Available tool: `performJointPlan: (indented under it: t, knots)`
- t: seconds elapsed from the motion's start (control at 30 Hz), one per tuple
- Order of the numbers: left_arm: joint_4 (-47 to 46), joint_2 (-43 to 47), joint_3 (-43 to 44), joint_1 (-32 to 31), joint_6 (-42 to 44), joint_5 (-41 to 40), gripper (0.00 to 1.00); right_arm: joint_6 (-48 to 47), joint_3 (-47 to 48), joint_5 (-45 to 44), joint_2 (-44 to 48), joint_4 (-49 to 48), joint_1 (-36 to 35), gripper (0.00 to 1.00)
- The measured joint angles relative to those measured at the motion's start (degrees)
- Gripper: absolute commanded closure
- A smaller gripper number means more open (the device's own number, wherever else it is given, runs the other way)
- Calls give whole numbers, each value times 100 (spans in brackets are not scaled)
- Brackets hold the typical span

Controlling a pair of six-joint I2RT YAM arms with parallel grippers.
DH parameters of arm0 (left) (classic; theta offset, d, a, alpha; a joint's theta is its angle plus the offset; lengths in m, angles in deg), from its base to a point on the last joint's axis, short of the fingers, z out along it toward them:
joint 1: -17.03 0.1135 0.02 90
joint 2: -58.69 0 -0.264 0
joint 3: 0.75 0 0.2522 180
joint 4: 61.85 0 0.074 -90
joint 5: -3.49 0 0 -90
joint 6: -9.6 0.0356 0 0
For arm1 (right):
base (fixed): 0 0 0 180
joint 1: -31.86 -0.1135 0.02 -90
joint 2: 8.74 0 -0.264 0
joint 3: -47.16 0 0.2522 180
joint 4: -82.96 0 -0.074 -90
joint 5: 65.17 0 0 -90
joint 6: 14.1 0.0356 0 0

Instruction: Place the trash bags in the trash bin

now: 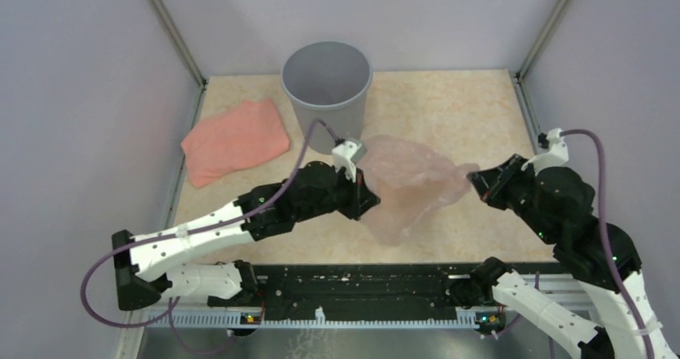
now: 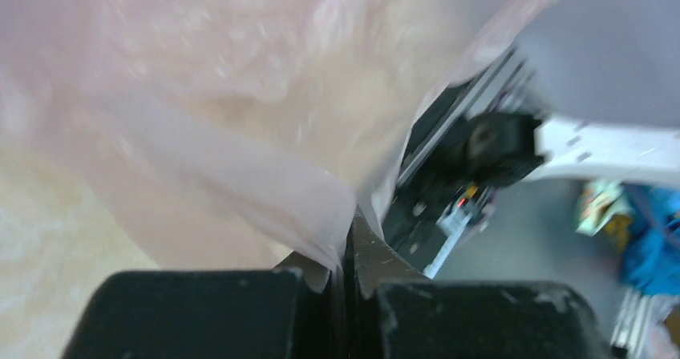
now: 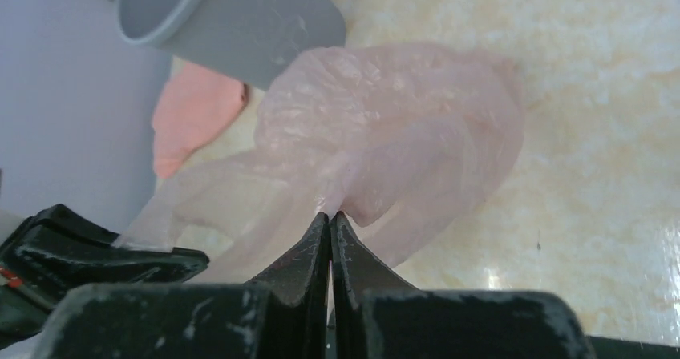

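A pale-pink translucent trash bag (image 1: 409,181) hangs stretched between both grippers above the table's middle. My left gripper (image 1: 370,197) is shut on the bag's left edge; the left wrist view shows film (image 2: 240,118) pinched between its fingertips at the left gripper (image 2: 350,219). My right gripper (image 1: 473,176) is shut on the bag's right edge; in the right wrist view the bag (image 3: 385,143) bunches up from the closed tips of the right gripper (image 3: 329,215). The round grey trash bin (image 1: 327,82) stands upright at the back, just behind the bag, and also shows as the bin (image 3: 232,22) in the right wrist view.
A folded salmon-pink cloth (image 1: 236,140) lies at the back left of the beige table (image 1: 465,110), left of the bin; the cloth (image 3: 192,114) shows beside the bin in the right wrist view. Grey walls with metal posts enclose the table. A black rail (image 1: 361,283) runs along the near edge.
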Motion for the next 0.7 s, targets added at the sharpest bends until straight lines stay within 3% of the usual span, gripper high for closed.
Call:
performJointPlan:
  t: [0.13,0.27,0.5,0.57,0.7]
  knots:
    - [-151,378,645,-2,31,-339,100,-291,769,-92,-267,55,0,100]
    - [-70,315,907,-2,79,-590,100,-634,892,48,-518,149,0,97]
    - [332,238,918,-2,138,-1021,100,-1038,968,197,-662,737,-2,34]
    - [358,262,938,-2,168,-1104,100,-1108,1126,181,-675,927,-2,26]
    - [391,286,1058,-2,201,-1198,100,-1276,1523,151,-713,1139,-2,22]
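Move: The left gripper already pinches one edge of the translucent trash bag. The bin's middle stands about 28 cm ahead of it, 9 cm to its left and 9 cm lower; the bag's middle hangs roughly 9 cm to its right, 6 cm ahead and 10 cm below. The flat pink sheet lies some 35 cm left, 24 cm ahead, 23 cm down. From the right gripper, shut on the opposite edge, the bag's middle is about 8 cm left, 4 cm ahead and 16 cm below. Keep the left gripper shut on the bag and raise it about 9 cm, mostly in one early jerk, easing about 3 cm forward and 2 cm left towards the bin as it turns some 10 degrees counter-clockwise. Bob the right gripper up and partly down, then open it wide to let go of its edge, drawing slightly back and right and rising again. ##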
